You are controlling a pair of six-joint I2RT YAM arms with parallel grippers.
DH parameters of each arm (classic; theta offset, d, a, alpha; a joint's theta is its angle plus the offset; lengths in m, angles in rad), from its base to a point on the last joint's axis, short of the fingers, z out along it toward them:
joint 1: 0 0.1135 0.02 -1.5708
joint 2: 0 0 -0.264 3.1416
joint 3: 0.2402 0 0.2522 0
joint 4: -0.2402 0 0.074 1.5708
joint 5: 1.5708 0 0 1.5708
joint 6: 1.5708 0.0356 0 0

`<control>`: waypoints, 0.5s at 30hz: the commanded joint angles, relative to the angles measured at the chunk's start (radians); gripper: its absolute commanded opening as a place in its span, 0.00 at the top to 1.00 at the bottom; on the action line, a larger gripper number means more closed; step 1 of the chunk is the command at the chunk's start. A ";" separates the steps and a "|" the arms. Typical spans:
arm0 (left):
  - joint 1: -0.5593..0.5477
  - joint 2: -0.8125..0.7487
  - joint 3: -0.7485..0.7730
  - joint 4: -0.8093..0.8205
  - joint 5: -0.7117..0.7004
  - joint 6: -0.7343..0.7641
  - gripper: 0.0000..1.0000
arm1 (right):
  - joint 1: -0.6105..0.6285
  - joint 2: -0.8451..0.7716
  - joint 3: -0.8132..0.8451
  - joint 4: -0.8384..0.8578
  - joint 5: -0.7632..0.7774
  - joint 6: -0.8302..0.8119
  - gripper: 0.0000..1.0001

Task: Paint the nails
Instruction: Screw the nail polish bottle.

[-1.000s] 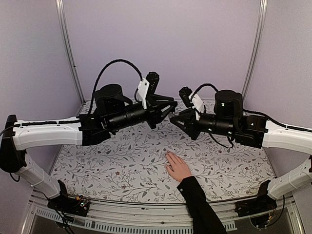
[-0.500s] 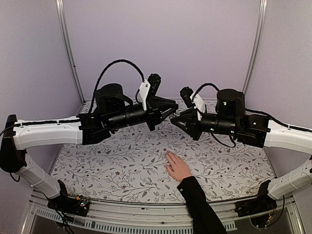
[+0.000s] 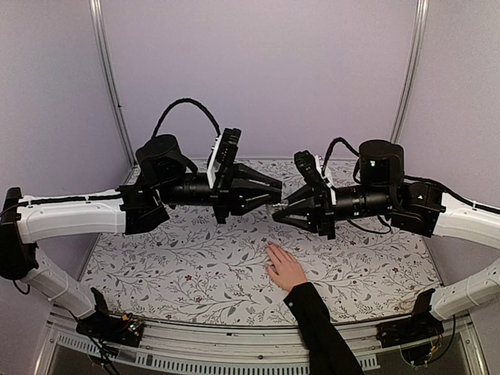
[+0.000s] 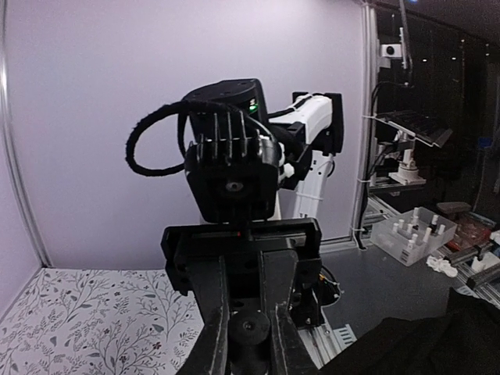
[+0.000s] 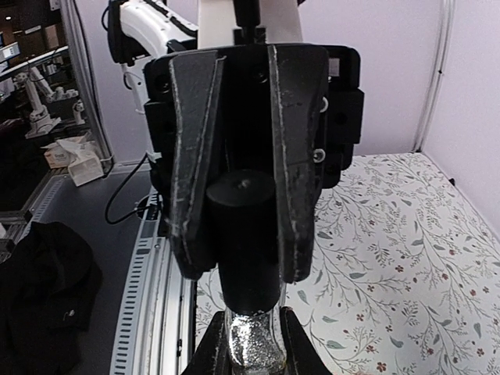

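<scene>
A small bottle of glittery polish (image 5: 254,350) with a black cap (image 5: 246,234) hangs in the air between my two grippers, above the middle of the table. My right gripper (image 5: 254,344) is shut on the glass body. My left gripper (image 4: 248,344) is shut on the cap (image 4: 248,334). In the top view the left gripper (image 3: 273,196) and right gripper (image 3: 283,206) meet tip to tip. Below them a light-skinned hand (image 3: 285,268) with a black sleeve (image 3: 316,324) lies flat on the cloth. Its nails are too small to make out.
A floral cloth (image 3: 180,258) covers the table. Metal posts (image 3: 109,86) stand at the back corners before lilac walls. A rail (image 3: 234,340) runs along the near edge. Both arms stretch high across the table's back half.
My left gripper has swung round and shut its jaws on the bottle's cap. The right gripper has come closer to the near edge with the bottle. The hand has not moved.
</scene>
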 commanded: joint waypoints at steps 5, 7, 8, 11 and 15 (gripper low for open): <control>0.035 0.079 -0.008 -0.099 0.309 0.025 0.99 | 0.012 -0.067 0.097 0.084 -0.429 -0.087 1.00; 0.035 0.099 0.008 -0.110 0.364 0.025 0.99 | 0.012 -0.051 0.121 0.057 -0.480 -0.102 1.00; 0.036 0.111 0.014 -0.113 0.389 0.026 0.99 | 0.012 -0.045 0.126 0.045 -0.500 -0.108 1.00; 0.035 0.134 0.022 -0.113 0.439 0.026 0.99 | 0.012 -0.031 0.137 0.044 -0.542 -0.112 1.00; 0.037 0.153 0.031 -0.114 0.461 0.029 0.97 | 0.013 -0.019 0.156 0.030 -0.572 -0.110 1.00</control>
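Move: The bottle, upright in my right fingers, lies about 4 cm straight below my left hand, level with it both ways. My left fingers already pinch its black cap, which stands some 4 cm directly above my right hand. The person's hand rests on the table roughly 28 cm below my left hand, about 4 cm farther out and 4 cm to the right. Keeping the cap pinched in my left fingers and the bottle in my right, I draw both hands back together by about 5.5 cm, slowing towards the end. As they travel, my left hand turns a little over 20 degrees clockwise and my right about 20 counter-clockwise, twisting the cap against the bottle in the tightening direction. ##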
